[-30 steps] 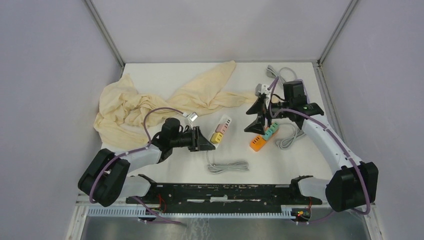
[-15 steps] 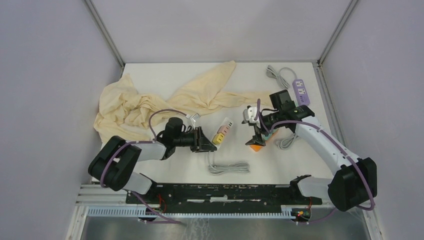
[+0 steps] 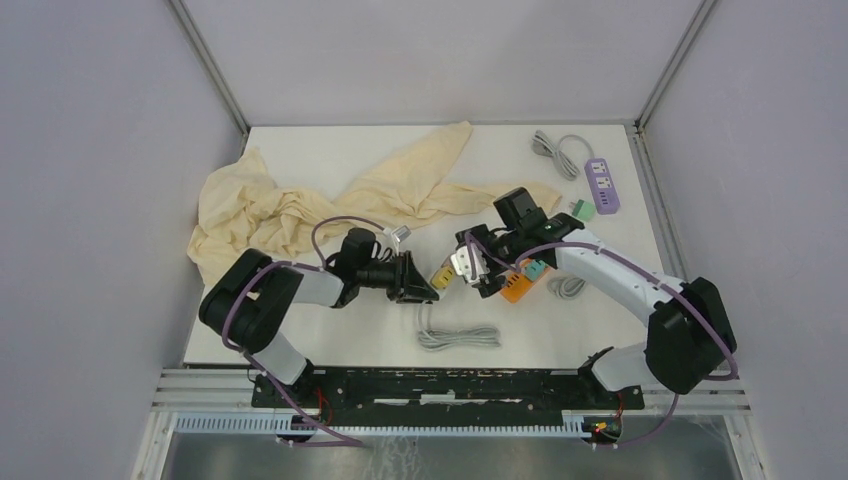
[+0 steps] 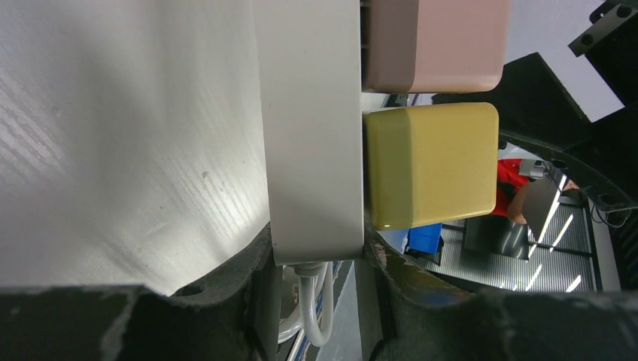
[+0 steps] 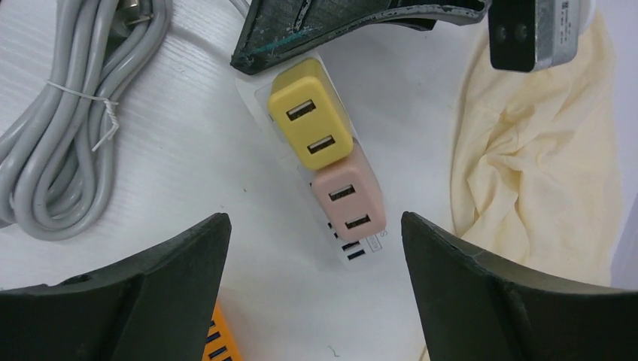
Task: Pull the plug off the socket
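Note:
A white socket strip (image 5: 353,252) is held up off the table with a yellow plug (image 5: 310,124) and a pink plug (image 5: 347,201) side by side in it. My left gripper (image 4: 316,256) is shut on the strip's cable end, one finger against the socket face and the other against the back. In the left wrist view the yellow plug (image 4: 429,165) and pink plug (image 4: 432,45) stick out of the strip (image 4: 312,128) sideways. My right gripper (image 5: 312,222) hangs open above the strip, its fingers apart on either side of the pink plug and touching nothing (image 3: 472,268).
An orange strip (image 3: 515,290) with a teal plug (image 3: 535,270) lies just right of the right gripper. A bundled grey cable (image 3: 457,336) lies toward the near edge. A yellow cloth (image 3: 280,210) covers the back left. A purple strip (image 3: 600,185) and green plug (image 3: 578,208) sit at the back right.
The right arm has swung left from the orange strip to above the white strip, jaws still open. The left gripper has kept its hold and shifted slightly right.

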You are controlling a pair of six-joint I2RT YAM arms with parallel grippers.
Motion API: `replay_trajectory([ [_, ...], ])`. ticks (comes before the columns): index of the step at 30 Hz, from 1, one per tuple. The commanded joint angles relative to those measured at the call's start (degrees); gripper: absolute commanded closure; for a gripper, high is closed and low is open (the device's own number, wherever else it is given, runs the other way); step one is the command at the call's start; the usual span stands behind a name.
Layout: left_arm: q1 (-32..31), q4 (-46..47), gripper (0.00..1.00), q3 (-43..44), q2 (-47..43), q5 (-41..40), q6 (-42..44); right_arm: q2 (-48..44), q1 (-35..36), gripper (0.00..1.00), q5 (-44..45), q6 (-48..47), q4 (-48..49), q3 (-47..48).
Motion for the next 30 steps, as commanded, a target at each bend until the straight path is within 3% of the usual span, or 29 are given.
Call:
replay_trajectory([
  [1, -0.12, 3.67, 0.97, 2.84, 0.21, 4.56, 0.92, 2.39, 2.75, 0.12, 4.86, -2.05, 4.98, 2.5],
  [6, -1.29, 3.4, 0.97, 3.45, 1.42, 5.17, 1.4, 4.36, 3.62, 0.2, 8.05, -1.62, 8.27, 2.31],
  [17, -1.75, 2.18, 0.95, 4.2, 1.8, 5.49, 2.22, 6.23, 5.06, 0.59, 12.99, -6.35, 8.54, 1.42],
  [19, -1.74, 1.9, 0.85, 4.26, 1.66, 5.12, 2.25, 5.77, 5.15, 0.65, 11.82, -6.97, 7.89, 1.01],
  [25, -1.77, -4.19, 0.42, 4.72, -1.61, 0.56, 4.97, 5.45, 5.31, 0.77, 11.33, -7.33, 6.57, 0.53],
  [30, -1.47, -11.22, 0.31, 4.47, -7.15, -5.6, 8.58, 6.58, 5.08, 0.81, 12.66, -4.32, 3.42, 2.4],
])
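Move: Below the open right hand, roughly 4 cm down, 3 cm ahead and 2 cm to its left, sits the pink plug. The yellow plug is about 1 cm back and 4 cm left of that hand, some 5 cm down; the orange power strip lies about 9 cm right, 3 cm back and 11 cm down. From the left hand, gripping the white strip's cable end, the pink plug is about 6 cm ahead, 4 cm right and 2 cm higher. Sinking about 4 cm and reaching some 3 cm forward and slightly left onto the pink plug, the right hand tips its fingers about 10 degrees further down, closes from wide open and pinches the plug's sides. The left hand keeps its hold on the white strip's cable end with barely any travel, then opens its fingers partway at the very end. ##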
